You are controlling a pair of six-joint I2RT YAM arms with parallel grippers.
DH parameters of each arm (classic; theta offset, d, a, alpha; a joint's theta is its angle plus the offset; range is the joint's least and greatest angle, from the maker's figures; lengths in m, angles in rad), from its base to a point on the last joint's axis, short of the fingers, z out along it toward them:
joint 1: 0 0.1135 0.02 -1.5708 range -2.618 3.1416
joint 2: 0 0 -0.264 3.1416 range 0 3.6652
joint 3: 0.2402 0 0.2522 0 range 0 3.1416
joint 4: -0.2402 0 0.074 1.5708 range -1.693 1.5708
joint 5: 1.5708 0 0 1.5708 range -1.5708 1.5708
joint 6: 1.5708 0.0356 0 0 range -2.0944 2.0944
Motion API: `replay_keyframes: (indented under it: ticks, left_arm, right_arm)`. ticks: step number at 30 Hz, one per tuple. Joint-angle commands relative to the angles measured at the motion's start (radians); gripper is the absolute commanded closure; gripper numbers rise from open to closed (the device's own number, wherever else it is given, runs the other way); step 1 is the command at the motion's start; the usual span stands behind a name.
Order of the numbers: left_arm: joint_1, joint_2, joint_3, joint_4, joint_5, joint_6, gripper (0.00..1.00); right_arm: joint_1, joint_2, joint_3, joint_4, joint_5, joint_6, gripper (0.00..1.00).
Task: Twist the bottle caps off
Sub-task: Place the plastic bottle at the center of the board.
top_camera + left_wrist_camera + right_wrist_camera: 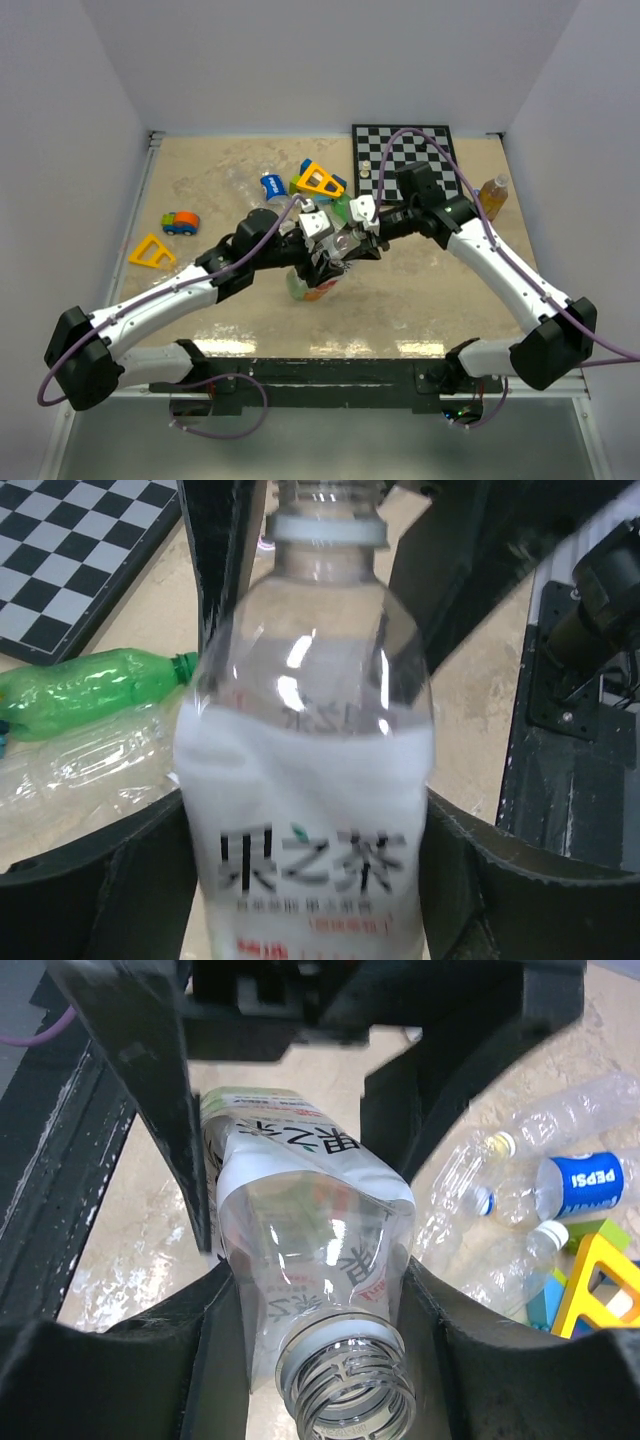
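A clear bottle (pixel 310 780) with a white label hangs over the table middle, between both arms. My left gripper (pixel 310 890) is opening around its labelled body, a finger (pixel 100 880) on each side. My right gripper (pixel 325 1330) is shut on the bottle's shoulder (pixel 320 1250), which looks dented. The threaded neck (pixel 350 1390) is bare, with no cap on it. In the top view the bottle (pixel 305 285) is mostly hidden under the grippers. A white bottle cap (pixel 552 1230) sits on a clear bottle lying on the table, and another cap (pixel 505 1143) is on its neighbour.
A green bottle (pixel 90 690) and a crushed clear one (pixel 90 770) lie beside the chessboard (pixel 410 155). A Pepsi bottle (pixel 580 1182), toy blocks (pixel 320 182), a toy car (pixel 181 222), a yellow triangle (pixel 150 252) and an upright amber bottle (pixel 493 192) stand around.
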Motion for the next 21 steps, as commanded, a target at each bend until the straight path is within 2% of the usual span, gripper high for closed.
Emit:
replay_keyframes:
  ticks: [1, 7, 12, 15, 21]
  left_arm:
    - [0.008, -0.092, 0.038, -0.100, -0.024, 0.107, 0.19]
    - [0.008, -0.184, 0.043, -0.191, -0.197, 0.193, 0.09]
    - [0.008, -0.242, -0.017, -0.192, -0.366, 0.253, 0.04]
    - [0.008, -0.285, -0.103, -0.110, -0.408, 0.245, 0.00]
    - [0.008, -0.314, -0.137, -0.097, -0.447, 0.244, 0.00]
  right_arm:
    - [-0.067, -0.066, 0.035, -0.038, 0.016, 0.073, 0.89]
    - [-0.219, -0.135, 0.043, -0.032, 0.170, 0.125, 0.89]
    - [-0.296, -0.138, 0.073, -0.001, 0.509, 0.166, 0.87]
    - [-0.383, -0.087, 0.151, -0.039, 0.615, 0.148, 0.87]
    - [-0.406, 0.045, 0.251, -0.053, 0.784, 0.153, 0.86]
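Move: Out past the held, uncapped plastic bottle, the board's centre lies about 23 cm ahead of the right hand, 16 cm to its right and 22 cm below. Nearer the way is the green bottle, some 10 cm ahead and 3 cm right; the white chess pieces stand about 11 cm left of the board's centre, and the amber bottle about 20 cm right of that centre and 8 cm nearer. From the left hand the board's centre is some 27 cm ahead, 21 cm right. Carrying the bottle in an unchanged grip, the right hand sweeps about 20 cm to the right and 14 cm forward towards the board, rising slightly and swinging some 55 degrees clockwise. The left hand opens from partly open to fully wide, comes free of the bottle's lower part and backs off about 9 cm to the left, rising a little and sinking again. ##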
